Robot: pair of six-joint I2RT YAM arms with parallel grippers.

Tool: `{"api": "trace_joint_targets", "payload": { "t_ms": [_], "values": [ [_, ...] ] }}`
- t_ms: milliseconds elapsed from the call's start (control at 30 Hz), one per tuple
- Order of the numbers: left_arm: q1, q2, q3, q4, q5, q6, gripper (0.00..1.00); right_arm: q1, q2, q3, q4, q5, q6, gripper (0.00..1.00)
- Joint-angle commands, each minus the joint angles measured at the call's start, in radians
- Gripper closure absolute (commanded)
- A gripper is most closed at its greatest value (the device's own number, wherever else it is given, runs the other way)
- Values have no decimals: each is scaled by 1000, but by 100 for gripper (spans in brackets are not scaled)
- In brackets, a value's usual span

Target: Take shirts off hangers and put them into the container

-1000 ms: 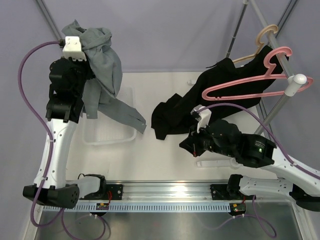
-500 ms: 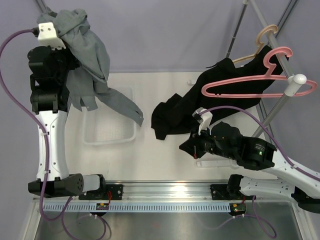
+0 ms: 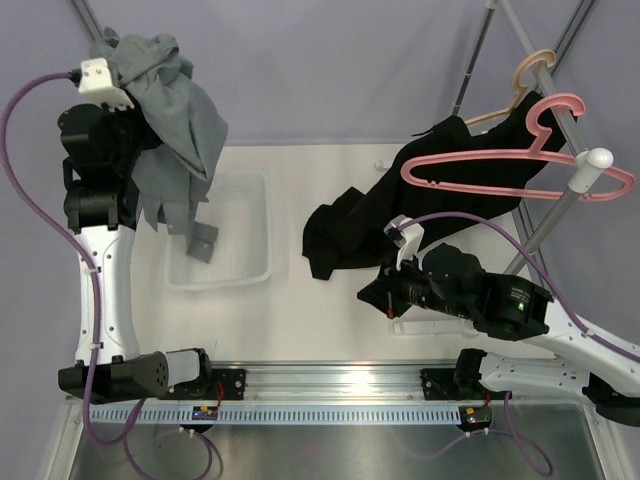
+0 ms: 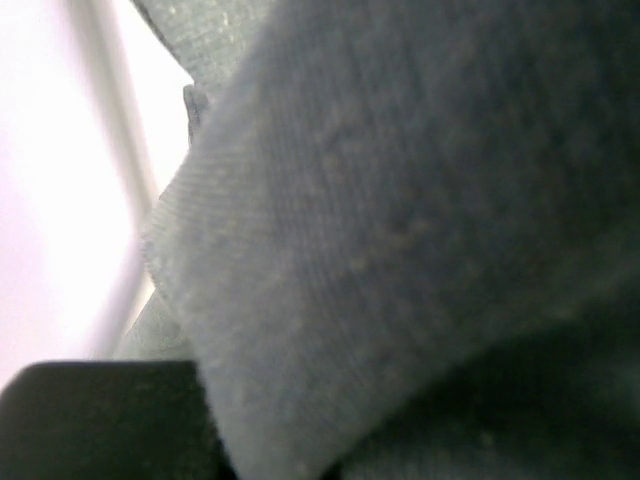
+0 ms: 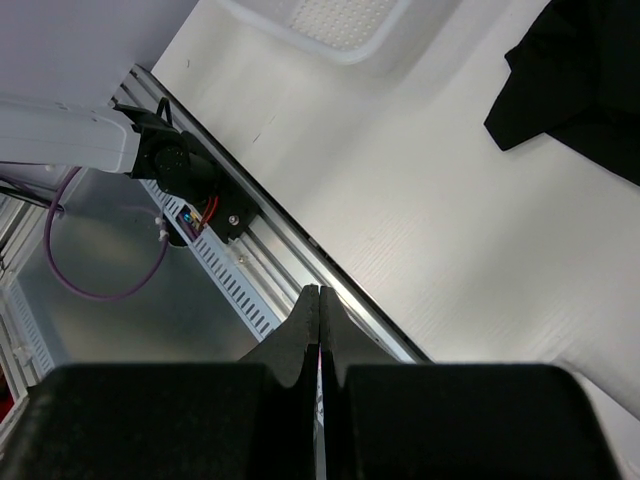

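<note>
My left gripper (image 3: 130, 72) is raised high at the back left, shut on a bunch of the grey shirt (image 3: 175, 130). Its jaws are buried in the cloth. Grey cloth (image 4: 400, 230) fills the left wrist view. The shirt's lower end (image 3: 203, 241) dangles over the clear container (image 3: 255, 268). The black shirt (image 3: 440, 180) hangs behind the pink hanger (image 3: 510, 183) and trails onto the table. A cream hanger (image 3: 528, 76) hooks behind it. My right gripper (image 3: 368, 293) (image 5: 319, 292) is shut and empty, well above the table near the black shirt's hem (image 5: 580, 80).
The rack's pole with a white knob (image 3: 598, 158) stands at the far right. A metal rail (image 3: 330, 385) (image 5: 270, 250) runs along the near edge. The container's corner (image 5: 340, 25) shows in the right wrist view. A purple backdrop closes the back.
My left arm rose and swung left, so the grey shirt's tail came off the table and now hangs over the container. The right arm hardly moved. The pink hanger swayed slightly.
</note>
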Motion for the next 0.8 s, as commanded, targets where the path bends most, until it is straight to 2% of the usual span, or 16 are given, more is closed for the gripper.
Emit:
{"api": "trace_joint_targets", "payload": {
  "t_ms": [0, 33, 100, 233, 367, 467, 633, 767],
  "values": [
    [0, -27, -200, 65, 238, -174, 100, 6, -16, 1, 61, 3, 9, 100],
    [-10, -43, -262, 136, 282, -200, 100, 6, -19, -4, 70, 1, 12, 100],
    [-26, -63, -360, 174, 361, -248, 100, 6, -22, -11, 82, -11, 18, 100],
    [-32, -110, -566, 188, 306, -245, 100, 6, -58, -41, 90, -31, 37, 100],
    [-20, -123, -653, 164, 229, -248, 100, 6, -94, -67, 93, -32, 50, 100],
    [48, -175, -723, 194, 238, -312, 100, 6, -92, -53, 78, -25, 44, 100],
    [77, -178, -675, 20, 94, -246, 100, 6, -103, -45, 79, -26, 35, 100],
    [76, -130, -700, -20, 119, -230, 100, 6, -111, -51, 84, -17, 33, 100]
  ]
}}
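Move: My left hand grips the bunched grey shirt high over the container, whose middle lies some 43 cm below and about 8 cm to the right, roughly level with the hand going forward. The spread end of the black shirt lies about 38 cm to this hand's right, also level with it and some 45 cm down. From my right hand, the container is about 35 cm left, 27 cm ahead and 25 cm below. I plunge my left hand about 26 cm down towards the container, swinging some 6 cm right on the way, with the fingers tipping down about 30 degrees and the hand's left side rolling lower. At the bottom I ease back towards my base and to the left by a few centimetres, keeping my pinch on the grey shirt. ##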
